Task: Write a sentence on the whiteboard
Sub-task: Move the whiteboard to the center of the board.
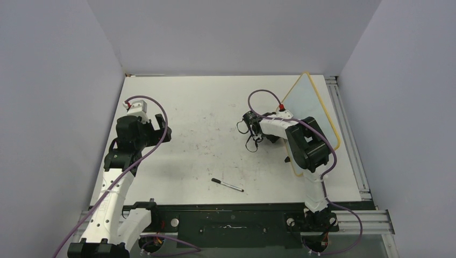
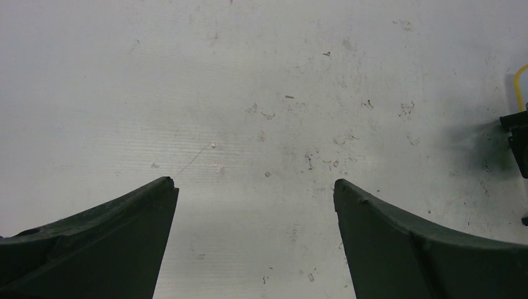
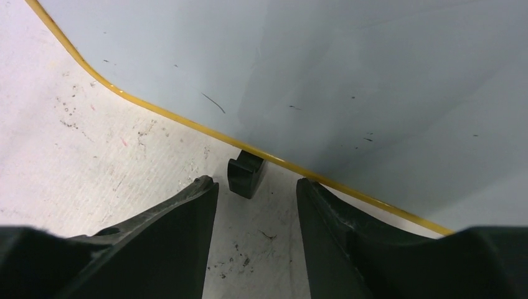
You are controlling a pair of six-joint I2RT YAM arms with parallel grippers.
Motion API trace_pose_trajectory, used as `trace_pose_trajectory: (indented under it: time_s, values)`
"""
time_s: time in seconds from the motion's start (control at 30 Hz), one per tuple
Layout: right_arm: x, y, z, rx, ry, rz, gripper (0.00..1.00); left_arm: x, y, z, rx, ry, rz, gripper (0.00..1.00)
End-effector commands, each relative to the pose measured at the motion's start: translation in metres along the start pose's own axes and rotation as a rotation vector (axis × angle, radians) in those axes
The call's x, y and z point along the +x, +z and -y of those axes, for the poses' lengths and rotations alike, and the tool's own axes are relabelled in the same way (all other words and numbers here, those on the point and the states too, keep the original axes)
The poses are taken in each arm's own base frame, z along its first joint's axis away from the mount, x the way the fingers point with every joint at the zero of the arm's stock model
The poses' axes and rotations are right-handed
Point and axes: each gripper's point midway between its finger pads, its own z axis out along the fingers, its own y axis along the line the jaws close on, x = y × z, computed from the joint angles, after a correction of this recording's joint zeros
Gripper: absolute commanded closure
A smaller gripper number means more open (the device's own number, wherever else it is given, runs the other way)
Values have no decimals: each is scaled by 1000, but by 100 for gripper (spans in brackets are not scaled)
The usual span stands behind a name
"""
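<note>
The whiteboard (image 1: pixel 314 102) stands tilted at the table's right, with a pale glossy face and a thin yellow frame. Seen from the right wrist, its face (image 3: pixel 348 68) fills the upper frame, with the yellow lower edge (image 3: pixel 187 121) running diagonally. No sentence shows on it, only a short black stroke (image 3: pixel 213 103) and specks. My right gripper (image 3: pixel 255 182) is open and empty, low over the table. One black foot (image 3: pixel 245 174) of the board sits just beyond its fingertips. My left gripper (image 2: pixel 252 183) hangs wide open and empty over bare table on the left (image 1: pixel 164 128).
A slim black-and-white marker pen (image 1: pixel 227 185) lies on the table near the front middle, between the arms. The white tabletop (image 1: pixel 204 123) is scuffed with dark marks. Grey walls close in the left, back and right. An aluminium rail (image 1: pixel 349 140) runs along the right edge.
</note>
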Motion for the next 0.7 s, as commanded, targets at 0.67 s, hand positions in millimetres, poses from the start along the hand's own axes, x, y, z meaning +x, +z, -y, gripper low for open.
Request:
trace_pose_trajectory:
  time_s: [0.67]
  values:
    - [3, 10, 5, 12, -69, 2, 95, -22, -3, 7, 22, -8, 53, 4]
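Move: The black clip on the whiteboard's left edge, the farther of the two, sits right at the right fingertips, about 1 cm ahead and 1 cm to the right, at the same height. From that hand the whiteboard's middle lies some 13 cm right and 2 cm ahead; the nearer clip 13 cm back and 3 cm right; the marker 24 cm back and 20 cm left. From the left hand the farther clip is about 12 cm ahead, 47 cm right and 19 cm down. The whiteboard's farther clip gets pinched: the right fingers, half open on either side of it, close to a narrow gap and grip it between their tips. The hand stays low at the whiteboard's left edge, easing back a trifle, then forward about half a centimetre onto the clip, its wrist practically unturned. ##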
